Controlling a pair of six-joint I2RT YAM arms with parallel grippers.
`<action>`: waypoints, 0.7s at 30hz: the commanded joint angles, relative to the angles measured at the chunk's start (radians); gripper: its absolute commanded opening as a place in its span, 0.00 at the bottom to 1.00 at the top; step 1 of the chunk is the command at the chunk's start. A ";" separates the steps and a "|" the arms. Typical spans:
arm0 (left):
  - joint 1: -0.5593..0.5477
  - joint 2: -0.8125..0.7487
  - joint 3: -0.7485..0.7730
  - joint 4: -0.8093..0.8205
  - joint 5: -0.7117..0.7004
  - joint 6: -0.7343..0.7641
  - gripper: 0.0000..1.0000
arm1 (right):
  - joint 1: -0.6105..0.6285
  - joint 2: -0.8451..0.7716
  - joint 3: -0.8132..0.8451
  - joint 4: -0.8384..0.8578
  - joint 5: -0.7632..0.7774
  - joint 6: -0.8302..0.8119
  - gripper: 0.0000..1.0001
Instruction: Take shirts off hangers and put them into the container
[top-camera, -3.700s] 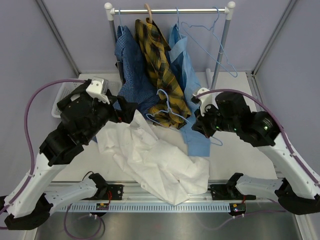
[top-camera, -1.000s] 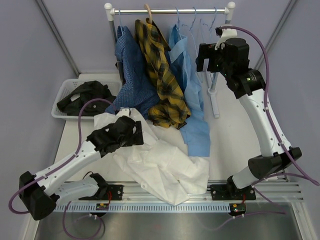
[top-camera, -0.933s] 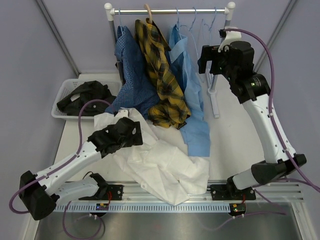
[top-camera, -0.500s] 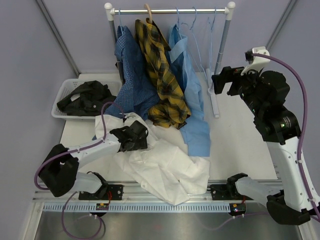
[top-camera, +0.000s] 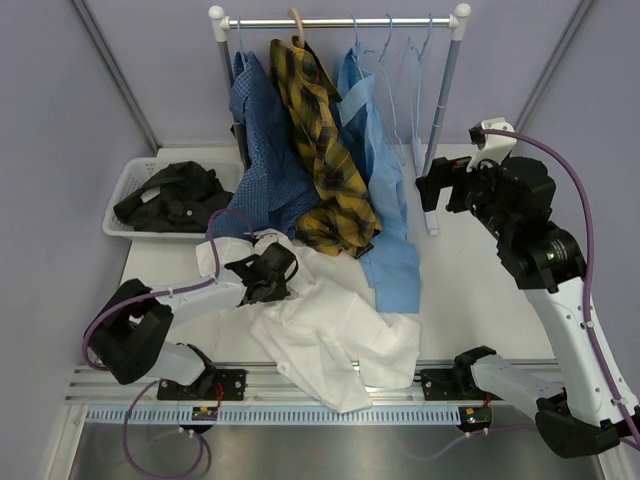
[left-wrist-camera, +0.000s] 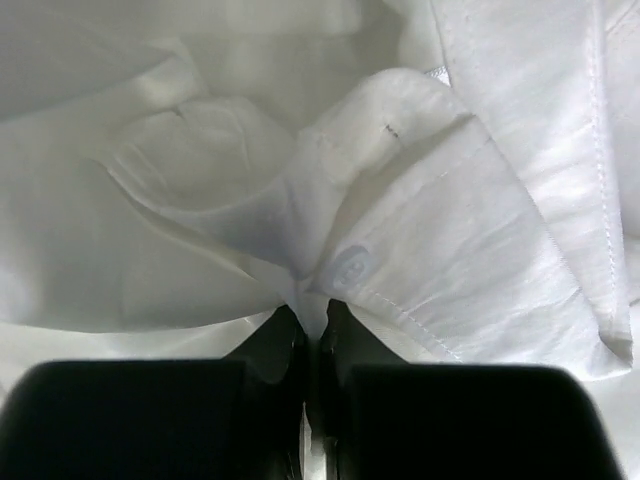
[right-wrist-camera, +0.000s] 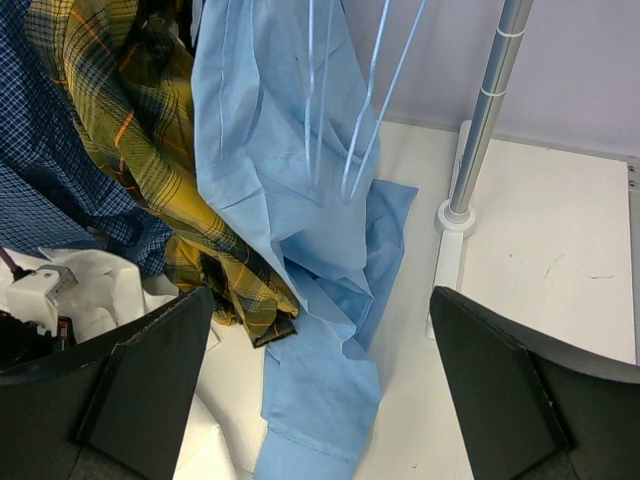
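Observation:
A white shirt (top-camera: 330, 330) lies crumpled on the table's near middle. My left gripper (top-camera: 270, 275) is low over its left part and shut on a pinched fold of the white cloth (left-wrist-camera: 312, 315). A black shirt (top-camera: 170, 195) lies in the white container (top-camera: 120, 190) at the left. Dark blue check (top-camera: 262, 150), plaid (top-camera: 325, 150) and light blue (top-camera: 385, 200) shirts hang from the rail. Empty light-blue hangers (top-camera: 400, 70) hang at its right. My right gripper (top-camera: 440, 185) hovers open right of the rail post, facing the light blue shirt (right-wrist-camera: 300, 250), holding nothing.
The white-and-metal clothes rail (top-camera: 340, 20) stands at the back, its right post (right-wrist-camera: 485, 110) and foot on the table near my right gripper. Grey walls close in both sides. The arm bases and a metal rail run along the near edge.
My left gripper has come down and shut on the white shirt. The right arm has risen and moved right.

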 joint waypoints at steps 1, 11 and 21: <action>-0.004 0.026 -0.108 0.008 0.154 -0.023 0.00 | -0.006 -0.027 -0.004 0.015 -0.021 -0.015 0.99; 0.004 -0.477 0.169 -0.375 0.021 0.075 0.00 | -0.005 -0.006 0.019 0.016 -0.027 0.008 0.99; 0.178 -0.571 0.722 -0.566 -0.283 0.389 0.00 | -0.005 0.001 0.019 0.035 -0.076 0.011 0.99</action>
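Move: The container, with the black shirt in it, stands about 24 cm ahead of the left hand, 25 cm to its left and a few centimetres higher. The lower end of the blue checked shirt is some 18 cm ahead and 3 cm left of this hand, that of the yellow plaid shirt about 16 cm ahead and 13 cm right. From the raised right hand, the container is roughly 17 cm ahead, 57 cm left and 36 cm below. The white shirt, already pinched by a fold in the left hand's shut fingers, is hauled up off the table: first drawn back about 3 cm as it starts to rise, then raised fast by some 30 cm, the hand regaining that forward distance and swinging about 8 cm left, to the container's side. The wrist tips the fingers up and forward by about 30 degrees, keeping the pinch. ##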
